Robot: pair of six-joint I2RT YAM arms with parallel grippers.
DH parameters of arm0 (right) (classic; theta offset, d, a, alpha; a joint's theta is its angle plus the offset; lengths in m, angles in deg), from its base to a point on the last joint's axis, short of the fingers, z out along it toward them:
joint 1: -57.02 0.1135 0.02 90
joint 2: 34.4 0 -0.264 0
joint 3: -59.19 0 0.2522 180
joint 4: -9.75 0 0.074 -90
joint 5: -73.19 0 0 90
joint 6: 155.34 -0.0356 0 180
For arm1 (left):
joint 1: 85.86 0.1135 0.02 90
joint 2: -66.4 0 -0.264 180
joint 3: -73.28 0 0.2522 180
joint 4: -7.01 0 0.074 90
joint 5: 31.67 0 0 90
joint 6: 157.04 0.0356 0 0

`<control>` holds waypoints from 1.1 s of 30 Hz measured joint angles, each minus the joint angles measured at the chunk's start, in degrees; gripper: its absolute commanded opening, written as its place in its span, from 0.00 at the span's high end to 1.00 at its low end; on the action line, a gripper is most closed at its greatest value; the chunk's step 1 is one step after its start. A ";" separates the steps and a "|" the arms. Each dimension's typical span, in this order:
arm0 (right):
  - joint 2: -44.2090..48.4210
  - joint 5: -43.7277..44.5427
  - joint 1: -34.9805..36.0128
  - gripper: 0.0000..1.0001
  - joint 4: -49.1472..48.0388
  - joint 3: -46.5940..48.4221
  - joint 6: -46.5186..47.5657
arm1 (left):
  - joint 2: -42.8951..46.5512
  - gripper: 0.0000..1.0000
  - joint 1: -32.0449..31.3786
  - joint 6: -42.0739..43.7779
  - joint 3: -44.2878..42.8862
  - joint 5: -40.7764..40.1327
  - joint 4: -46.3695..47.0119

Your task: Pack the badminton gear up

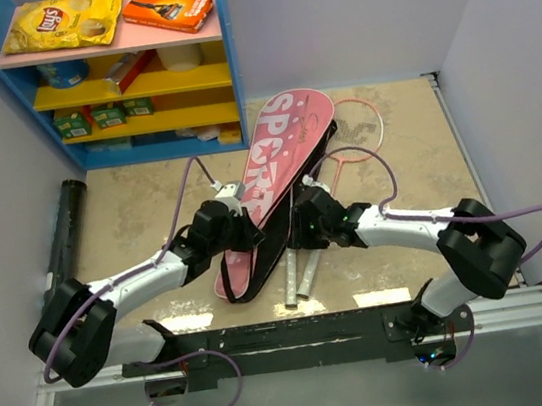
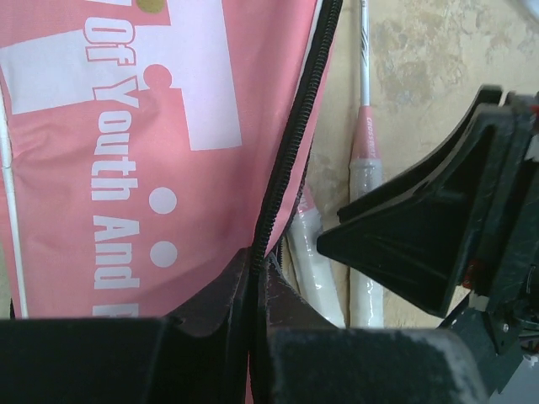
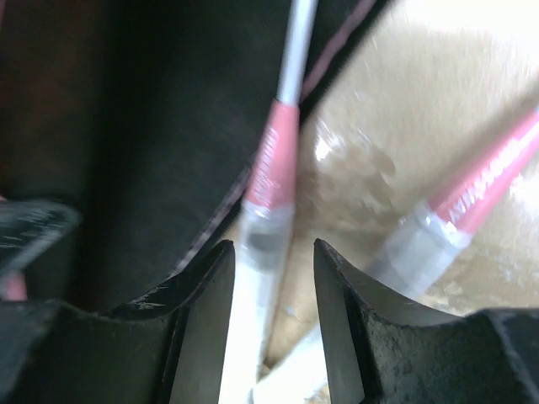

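Note:
The pink bag [image 1: 280, 156] lettered "SPORT" lies slanted mid-table, its black zipper edge [image 2: 290, 143] facing right. My left gripper [image 1: 242, 229] is shut on that zipper edge at the bag's lower end [image 2: 255, 282]. Two pink-and-white rackets lie beside the bag, only one head in view at the right and their white handles [image 1: 301, 271] toward me. My right gripper [image 3: 274, 252] stands open astride one racket handle [image 3: 271, 181], close to its left finger. The other racket [image 3: 472, 198] lies to the right. A long black tube [image 1: 65, 232] rests by the left wall.
A blue shelf unit [image 1: 230, 57] with snack packets and boxes stands at the back left. Grey walls close in both sides. The right gripper's black body [image 2: 438, 236] sits close to the left gripper, just right of the handles. The arms' base rail [image 1: 290, 337] runs along the near edge.

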 measured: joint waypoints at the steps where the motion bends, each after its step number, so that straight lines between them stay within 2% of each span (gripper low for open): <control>1: 0.02 -0.07 0.37 0.54 0.00 -0.81 -0.50 | -0.02 1.00 0.00 -0.13 -0.09 0.02 0.07; 17: 1.31 0.15 4.96 0.53 -1.97 -4.96 -4.96 | -0.70 1.00 0.00 -0.94 -0.26 0.04 0.81; 22: -0.39 -0.55 5.31 0.55 -6.40 -6.38 -6.71 | -0.70 1.00 0.00 -1.01 -0.26 0.11 1.16; 24: -1.03 -1.40 5.31 0.61 -8.48 -6.69 -7.32 | -0.70 1.00 0.00 -1.20 -0.26 0.22 1.36; 25: -1.42 -1.57 5.31 0.74 -9.49 -6.75 -7.54 | -0.70 1.00 0.00 -1.29 -0.26 0.22 1.42; 27: -2.21 -1.90 5.31 0.85 -11.08 -6.99 -8.00 | -0.70 1.00 0.00 -1.33 -0.26 0.20 1.53; 28: -2.54 -2.21 5.31 0.94 -11.78 -7.15 -8.81 | -0.70 1.00 0.00 -1.33 -0.26 0.09 1.55; 30: -2.64 -2.32 5.29 1.00 -12.44 -7.32 -9.68 | -0.70 1.00 0.00 -1.36 -0.20 0.04 1.55; 33: -2.38 -2.23 5.31 1.00 -12.17 -7.32 -10.16 | -0.66 1.00 0.00 -1.36 0.42 -0.11 1.92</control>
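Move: The upper end of the nearer racket handle lies about 4 cm back, 2 cm left and 3 cm below my half-open right hand. The second racket handle lies some 8 cm back, 2 cm right and 4 cm lower. The bag's black-lined opening is about 6 cm to the left and 2 cm farther out, slightly lower. From my left hand, which already pinches the bag's zipper edge, that nearer handle end is roughly 7 cm back, 9 cm right and 4 cm down. I draw my right hand back some 4 cm and ease it down about 2.5 cm, then slide it roughly 3 cm left so the nearer racket handle sits between my fingers, the hand tilting slightly. There I shut them and pinch the handle just below its pink cone. My left hand stays put and keeps its hold on the zipper edge of the bag. ##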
